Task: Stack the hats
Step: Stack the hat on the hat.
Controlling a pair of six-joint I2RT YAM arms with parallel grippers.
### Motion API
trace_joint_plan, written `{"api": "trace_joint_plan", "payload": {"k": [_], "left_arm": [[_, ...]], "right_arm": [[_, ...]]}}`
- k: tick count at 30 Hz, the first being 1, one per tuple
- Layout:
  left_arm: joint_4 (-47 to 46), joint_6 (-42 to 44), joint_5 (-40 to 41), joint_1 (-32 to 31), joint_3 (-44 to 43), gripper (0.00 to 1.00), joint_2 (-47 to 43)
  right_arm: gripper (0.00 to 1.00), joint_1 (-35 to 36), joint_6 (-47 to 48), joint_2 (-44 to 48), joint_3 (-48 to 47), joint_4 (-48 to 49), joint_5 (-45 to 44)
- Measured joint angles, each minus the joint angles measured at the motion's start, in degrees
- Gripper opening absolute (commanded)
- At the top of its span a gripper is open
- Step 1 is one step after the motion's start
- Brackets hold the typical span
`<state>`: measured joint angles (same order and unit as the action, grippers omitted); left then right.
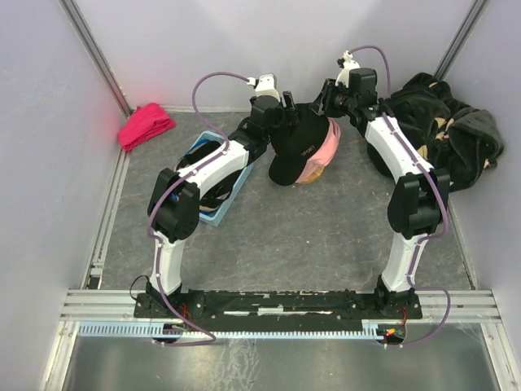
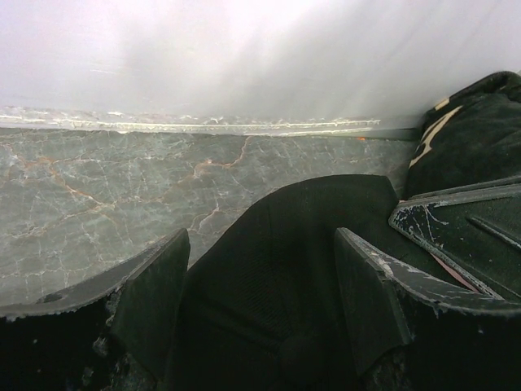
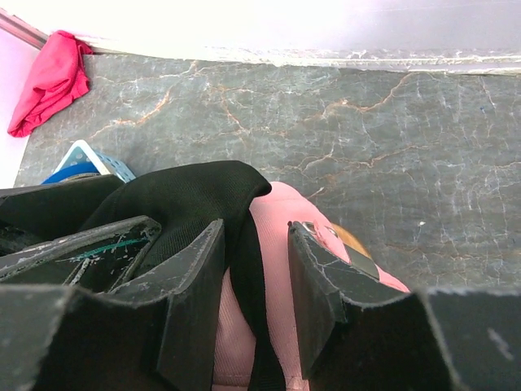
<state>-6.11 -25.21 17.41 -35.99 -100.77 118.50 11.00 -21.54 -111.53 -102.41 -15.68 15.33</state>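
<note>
A black hat with small white lettering point(image 1: 297, 148) lies over a pink hat point(image 1: 329, 148), and a tan hat point(image 1: 309, 176) peeks out beneath them at the back of the table. My left gripper point(image 1: 286, 111) stands open, its fingers point(image 2: 155, 301) wide on either side of the black hat's crown point(image 2: 309, 212). My right gripper point(image 1: 324, 104) is open too. In the right wrist view the pink hat point(image 3: 277, 244) and the black hat's edge point(image 3: 195, 195) run between the right gripper's point(image 3: 256, 232) parted jaws. The tan hat point(image 3: 350, 238) shows behind its right finger.
A blue basket point(image 1: 210, 213) sits on the left under my left arm, with something black in it. A red-pink cloth bundle point(image 1: 146, 125) lies at the back left corner. A big black plush fabric with beige flowers point(image 1: 444, 130) fills the back right.
</note>
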Motion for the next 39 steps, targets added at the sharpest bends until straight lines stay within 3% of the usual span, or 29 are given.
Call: {"api": "trace_joint_plan", "payload": {"k": [7, 14, 22, 30, 39], "left_arm": [[0.04, 0.00, -0.11, -0.15, -0.26, 0.78, 0.02], [0.04, -0.02, -0.07, -0.15, -0.66, 0.78, 0.02], [-0.26, -0.24, 0.55, -0.15, -0.63, 0.79, 0.02], [-1.01, -1.14, 0.52, -0.20, 0.31, 0.79, 0.02], [-1.31, -2.40, 0.28, -0.66, 0.68, 0.78, 0.02]], "right_arm": [[0.42, -0.24, 1.86, -0.11, -1.84, -3.48, -0.68], [0.17, -0.28, 3.15, -0.98, -3.37, -4.94, -1.46], [0.02, -0.33, 3.30, -0.61, -1.31, -2.29, -3.17], [0.01, -0.52, 2.32, 4.70, 8.00, 5.38, -5.09], [0.01, -0.66, 2.08, 10.36, 13.27, 5.11, -6.43]]}}
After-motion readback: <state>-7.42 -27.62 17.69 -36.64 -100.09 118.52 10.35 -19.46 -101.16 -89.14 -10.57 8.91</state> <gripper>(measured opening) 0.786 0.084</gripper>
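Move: The black hat's rear edge lies right at the right hand, between its half-open fingers, about 1 cm to the right and 1 cm lower. Its crown sits some 6 cm back, 5 cm left and 3 cm below; the pink hat under it lies roughly 11 cm back, 1 cm left and 6 cm below. From the left hand, whose wide-open fingers are at the crown, that rear edge is around 10 cm right, 1 cm ahead, 1 cm lower. Pinching the black hat's rear edge, the right fingers close from half open to nearly shut as the hand eases about a centimetre to the right. Keeping its grip, the hand then draws the edge some 3 cm back and 2 cm further right, rising about a centimetre at the end and turning slightly clockwise. The left hand stays at the crown with its fingers wide open. ##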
